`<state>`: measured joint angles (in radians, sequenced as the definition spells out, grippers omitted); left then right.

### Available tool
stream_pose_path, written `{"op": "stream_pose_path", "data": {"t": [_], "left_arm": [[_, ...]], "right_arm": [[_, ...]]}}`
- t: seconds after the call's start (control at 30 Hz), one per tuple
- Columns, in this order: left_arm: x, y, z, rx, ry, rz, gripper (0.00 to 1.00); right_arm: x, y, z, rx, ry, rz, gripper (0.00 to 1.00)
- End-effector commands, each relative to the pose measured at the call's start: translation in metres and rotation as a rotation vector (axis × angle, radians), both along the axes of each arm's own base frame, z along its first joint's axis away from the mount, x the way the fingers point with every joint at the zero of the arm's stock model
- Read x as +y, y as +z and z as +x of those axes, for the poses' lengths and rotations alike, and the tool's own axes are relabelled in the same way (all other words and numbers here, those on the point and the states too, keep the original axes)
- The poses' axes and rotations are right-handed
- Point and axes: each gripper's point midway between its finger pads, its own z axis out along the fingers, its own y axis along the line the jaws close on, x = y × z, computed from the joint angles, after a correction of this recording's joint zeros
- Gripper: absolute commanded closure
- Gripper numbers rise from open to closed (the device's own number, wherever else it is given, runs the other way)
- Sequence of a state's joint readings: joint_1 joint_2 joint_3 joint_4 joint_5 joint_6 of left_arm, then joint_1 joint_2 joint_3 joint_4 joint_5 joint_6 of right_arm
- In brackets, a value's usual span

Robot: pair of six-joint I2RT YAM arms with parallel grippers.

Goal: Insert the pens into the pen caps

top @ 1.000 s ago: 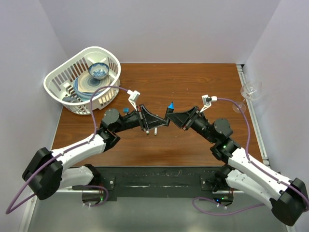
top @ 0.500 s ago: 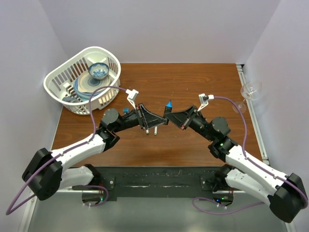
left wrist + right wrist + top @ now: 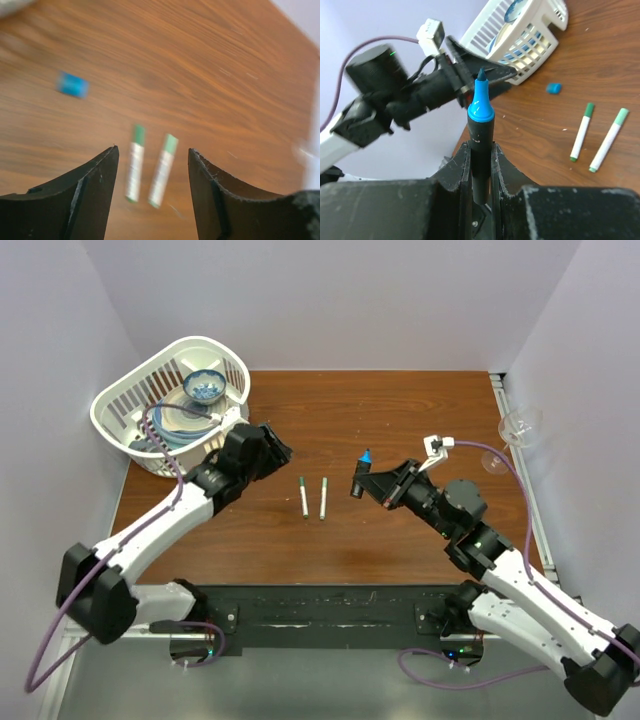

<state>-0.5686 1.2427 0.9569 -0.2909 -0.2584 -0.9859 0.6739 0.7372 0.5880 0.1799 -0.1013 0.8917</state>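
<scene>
My right gripper (image 3: 481,145) is shut on a dark-barrelled pen (image 3: 481,125) whose blue tip points up. In the top view that gripper (image 3: 362,480) hangs above the table right of centre. Two white pens with green caps (image 3: 304,497) (image 3: 323,498) lie side by side on the wood. They show between my left fingers (image 3: 133,162) (image 3: 162,170) and at the right of the right wrist view (image 3: 582,132) (image 3: 609,140). A loose blue pen cap (image 3: 73,85) (image 3: 553,88) lies to their left. My left gripper (image 3: 153,149) (image 3: 278,450) is open and empty, raised near the basket.
A white basket (image 3: 112,412) holding plates and a patterned bowl (image 3: 204,387) stands at the back left, right behind the left arm. A clear glass (image 3: 520,425) sits at the table's right edge. The table ends at the dark rail in front.
My left gripper has opened and swung back left toward the basket, uncovering the two green-capped pens. My right gripper has closed on the blue-tipped pen and shifted slightly right.
</scene>
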Motion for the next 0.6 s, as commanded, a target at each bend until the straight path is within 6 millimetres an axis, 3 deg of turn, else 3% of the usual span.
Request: {"op": "stream_pose_path", "data": {"t": [0.0,0.17,0.2,0.37,0.4,0.57], "left_arm": [[0.058,-0.014,0.03,0.002,0.079,0.418,0.39],[0.04,-0.044,0.052,-0.009,-0.327,0.691,0.39],[0.037,-0.056,0.054,0.008,-0.37,0.71,0.38],[0.034,-0.073,0.075,0.023,-0.504,0.772,0.36],[0.034,-0.084,0.078,0.045,-0.533,0.779,0.36],[0.035,-0.111,0.093,0.087,-0.667,0.82,0.29]], "right_arm": [[-0.018,0.021,-0.002,-0.081,-0.064,-0.047,1.0],[-0.034,0.028,-0.009,-0.114,-0.102,-0.076,1.0],[-0.035,0.025,-0.011,-0.115,-0.1,-0.094,1.0],[-0.047,0.038,-0.016,-0.163,-0.133,-0.095,1.0],[-0.049,0.039,-0.017,-0.168,-0.134,-0.103,1.0],[-0.056,0.046,-0.021,-0.193,-0.151,-0.106,1.0]]}}
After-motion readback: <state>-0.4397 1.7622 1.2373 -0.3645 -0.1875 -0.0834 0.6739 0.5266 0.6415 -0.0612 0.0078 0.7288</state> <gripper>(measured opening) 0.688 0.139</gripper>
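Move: The loose blue pen cap lies on the table about 12 cm ahead of the empty left hand, 6 cm to its left and 19 cm below. From that hand, the nearer green-capped pen lies 3 cm ahead and 5 cm right, the farther one 3 cm ahead and 10 cm right. The basket's middle is some 20 cm ahead and 28 cm left. From the right hand, already holding the uncapped blue pen, the cap is about 23 cm ahead, 23 cm left and 28 cm below. The left hand drops about 11 cm while reaching some 7 cm forward and, early on, 4 cm left towards the blue cap, its open fingers tipping steeper and the wrist rolling its left side up some 45 degrees and swinging clockwise, without touching the cap. The right hand keeps its grip on the uncapped pen, nib up, and carries it to the right and slightly up and back, clear of the left arm. ##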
